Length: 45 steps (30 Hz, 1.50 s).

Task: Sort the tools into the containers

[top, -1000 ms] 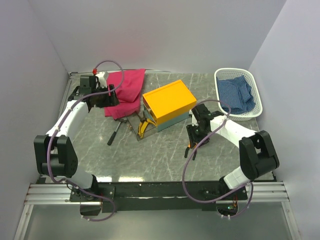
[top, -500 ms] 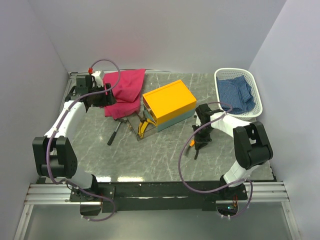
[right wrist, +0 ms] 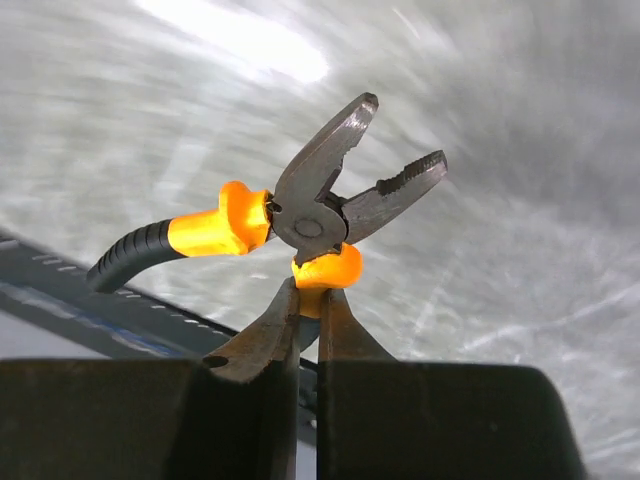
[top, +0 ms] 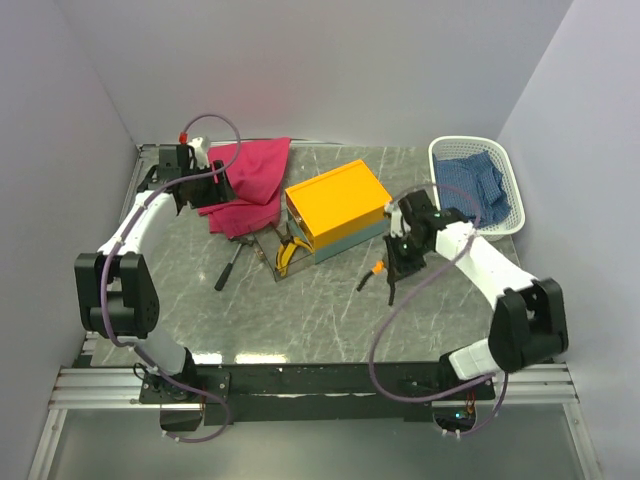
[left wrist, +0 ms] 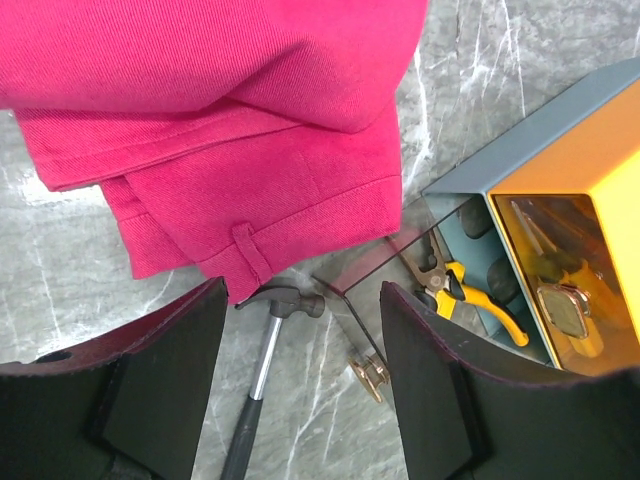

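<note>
My right gripper is shut on one orange handle of the orange-black pliers, which hang off the table with their steel jaws apart. From above, my right gripper holds the pliers just right of the orange-yellow toolbox. My left gripper stands open and empty over the black-handled hammer. In the top view my left gripper hovers by the magenta cloth. Yellow-black pliers lie in the toolbox's open front. The white lattice basket stands at the back right.
A magenta cloth lies at the back left, its hem touching the hammer's head. The basket holds a blue checked cloth. A clear flap with a brass latch juts from the toolbox. Walls close in on three sides.
My right gripper has shut on the orange-black pliers and lifted them off the table, swinging towards the toolbox. The left arm has shifted slightly towards the back.
</note>
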Each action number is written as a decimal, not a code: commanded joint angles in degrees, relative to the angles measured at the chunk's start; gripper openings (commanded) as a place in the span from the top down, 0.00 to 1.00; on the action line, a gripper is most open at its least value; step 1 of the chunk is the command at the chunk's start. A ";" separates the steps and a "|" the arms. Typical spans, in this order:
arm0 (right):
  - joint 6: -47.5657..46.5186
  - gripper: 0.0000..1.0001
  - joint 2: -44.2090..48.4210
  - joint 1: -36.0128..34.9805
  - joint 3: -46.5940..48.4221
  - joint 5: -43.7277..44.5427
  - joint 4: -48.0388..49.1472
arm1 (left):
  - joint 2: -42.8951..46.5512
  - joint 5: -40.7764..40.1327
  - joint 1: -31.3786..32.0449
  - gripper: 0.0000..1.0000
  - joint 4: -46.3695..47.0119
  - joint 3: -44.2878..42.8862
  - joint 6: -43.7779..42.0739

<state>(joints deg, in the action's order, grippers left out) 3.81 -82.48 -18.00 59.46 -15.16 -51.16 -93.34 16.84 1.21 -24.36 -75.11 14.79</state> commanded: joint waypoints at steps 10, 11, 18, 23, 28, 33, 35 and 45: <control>-11.10 1.00 5.24 -19.35 20.66 -3.65 19.07 | 2.72 -2.60 0.46 0.32 1.60 -0.74 1.39; -11.63 1.00 3.05 -21.09 22.87 -3.48 18.90 | 4.03 -3.12 0.37 0.32 1.51 -0.48 1.30; -12.42 1.00 -16.20 -26.46 40.36 -2.69 17.85 | 10.45 -3.40 -2.96 0.31 1.42 4.26 1.21; -11.81 1.00 -22.54 -27.35 42.58 -1.02 16.79 | 15.54 -0.59 -8.23 0.30 1.68 7.78 2.79; -12.08 1.00 -27.29 -27.26 42.40 -0.14 18.20 | 19.86 2.75 -10.44 0.30 0.98 11.04 1.65; -11.72 1.00 -31.86 -27.27 44.94 1.88 18.37 | 22.68 4.78 -12.02 0.30 0.10 12.79 1.82; -12.42 1.00 -33.70 -27.26 46.00 2.93 18.29 | 23.20 5.39 -12.81 0.30 0.01 13.41 2.09; -12.96 0.56 -35.04 -27.18 50.66 10.15 15.56 | 22.85 10.04 -13.96 0.29 1.51 15.17 4.11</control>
<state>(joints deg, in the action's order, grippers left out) -8.64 -119.39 -45.47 105.21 -8.27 -35.44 -71.29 22.13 -12.58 -24.67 -60.47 17.41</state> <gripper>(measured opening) 0.358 0.708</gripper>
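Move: The orange-handled pliers are already in my right hand. The open toolbox drawer lies about 13 cm ahead, 28 cm to the left and 6 cm below it, with yellow pliers in it at about the same spot. The yellow toolbox stands some 9 cm farther out than the drawer and 14 cm to its right; the hammer lies 13 cm left of the drawer and 4 cm nearer. From my left hand the drawer is roughly 15 cm right, 5 cm back and 14 cm below. I swing the orange-handled pliers left about 27 cm, lifting some 18 cm on the way, then sink about 15 cm towards the open drawer while easing forward, the wrist turning counter-clockwise and the fingers tipping forward. Over the drawer my fingers open partway and let go of the pliers. My left hand, still open and empty, backs off left, back and slightly up, away from the drawer. ##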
